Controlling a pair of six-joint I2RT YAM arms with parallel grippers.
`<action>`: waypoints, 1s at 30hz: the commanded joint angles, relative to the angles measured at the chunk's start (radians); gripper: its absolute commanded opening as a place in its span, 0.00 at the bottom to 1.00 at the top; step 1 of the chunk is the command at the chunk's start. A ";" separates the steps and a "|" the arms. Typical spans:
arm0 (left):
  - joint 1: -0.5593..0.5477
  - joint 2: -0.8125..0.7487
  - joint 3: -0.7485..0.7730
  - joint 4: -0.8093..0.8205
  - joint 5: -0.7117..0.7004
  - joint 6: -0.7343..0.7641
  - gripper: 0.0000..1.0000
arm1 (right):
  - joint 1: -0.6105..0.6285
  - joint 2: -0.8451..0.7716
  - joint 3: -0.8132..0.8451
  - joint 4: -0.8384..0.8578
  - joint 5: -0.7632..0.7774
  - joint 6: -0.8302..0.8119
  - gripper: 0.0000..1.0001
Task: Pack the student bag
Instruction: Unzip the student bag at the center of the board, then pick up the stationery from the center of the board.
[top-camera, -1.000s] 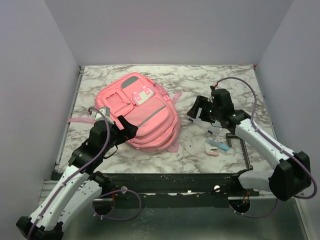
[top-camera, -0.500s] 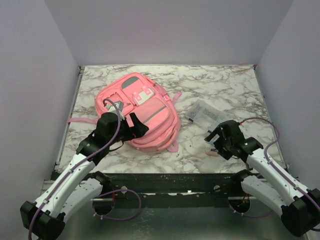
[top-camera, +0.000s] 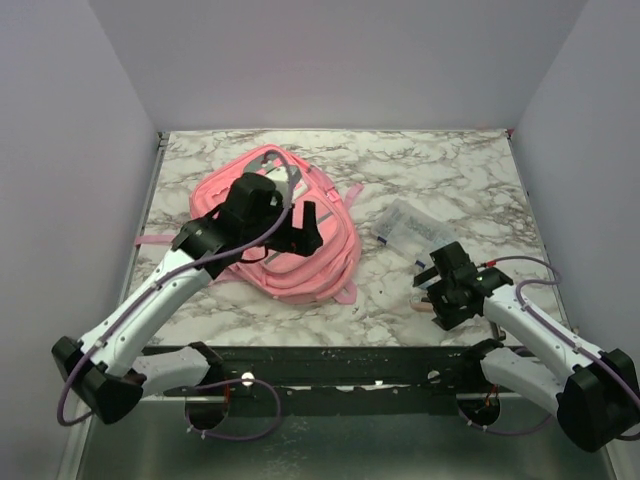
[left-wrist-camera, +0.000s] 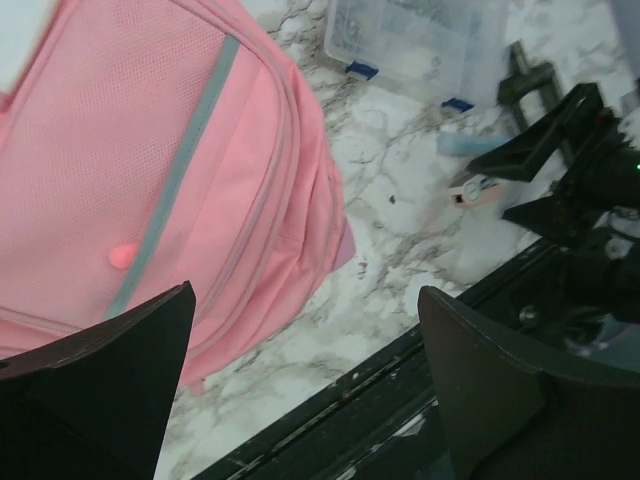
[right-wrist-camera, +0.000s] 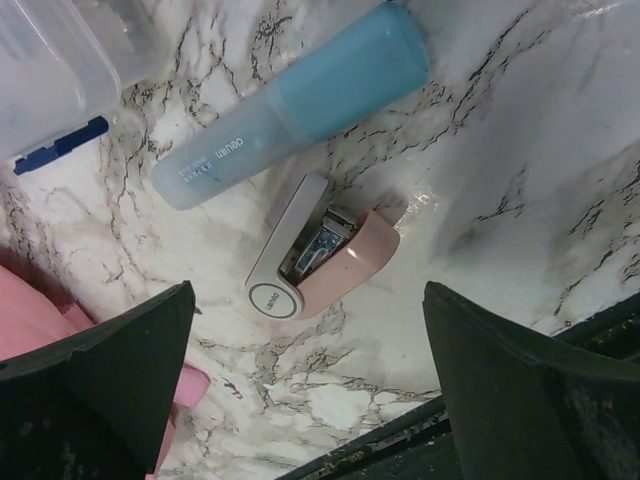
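Note:
The student bag (top-camera: 262, 262) is a large pink backpack lying flat at the table's left middle, with a grey trim stripe in the left wrist view (left-wrist-camera: 170, 180). My left gripper (top-camera: 296, 231) hovers open and empty over the bag's right side (left-wrist-camera: 305, 300). My right gripper (top-camera: 433, 298) hovers open and empty just above a pink and white stapler (right-wrist-camera: 320, 255) and a blue tube (right-wrist-camera: 300, 105), both lying on the marble. In the top view my right gripper covers them.
A clear plastic case (top-camera: 413, 228) with blue clasps lies right of the bag, also in the left wrist view (left-wrist-camera: 420, 40) and the right wrist view (right-wrist-camera: 55, 70). A pink bag strap (top-camera: 160, 240) trails left. The table's dark front rail (top-camera: 340, 360) is near.
My left arm has reached forward and right, from the bag's near-left edge to over its middle. My right arm has pulled back from the clear case to above the stapler and tube.

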 joint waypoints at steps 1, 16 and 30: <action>-0.135 0.220 0.217 -0.290 -0.301 0.214 0.93 | -0.001 -0.008 -0.029 0.042 0.087 0.101 0.99; -0.166 0.649 0.492 -0.389 -0.382 0.270 0.82 | -0.002 0.091 -0.035 0.085 0.119 0.137 0.86; -0.173 0.736 0.412 -0.340 -0.511 0.263 0.67 | -0.001 0.299 0.042 0.075 0.063 0.025 0.61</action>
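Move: The zipped edge of the bag's front pocket, which the left hand is heading for, lies about 8 cm ahead, 5 cm to its right and some 15 cm below; the pocket's grey stripe is also 8 cm ahead but 2 cm to the left. From the right hand the small stapler lies about 3 cm ahead, straight in line and 4 cm below. The blue tube is 4 cm beyond the stapler and 2 cm farther right, and the clear box is some 17 cm ahead of the hand and 2 cm left. The left hand sinks about 12 cm and reaches some 6 cm forward, veering briefly right at first, onto the lower right part of the pink bag's front pocket, rolling about 45 degrees so that its fingers swing from slanting right to pointing steeply down, and narrowing partly to straddle the strip between the grey stripe and the zipped edge. Meanwhile the right hand eases forward and down a little over 2 cm each, bringing its fingertips down around the stapler and closing them by about a third, with no grip yet to be seen. ##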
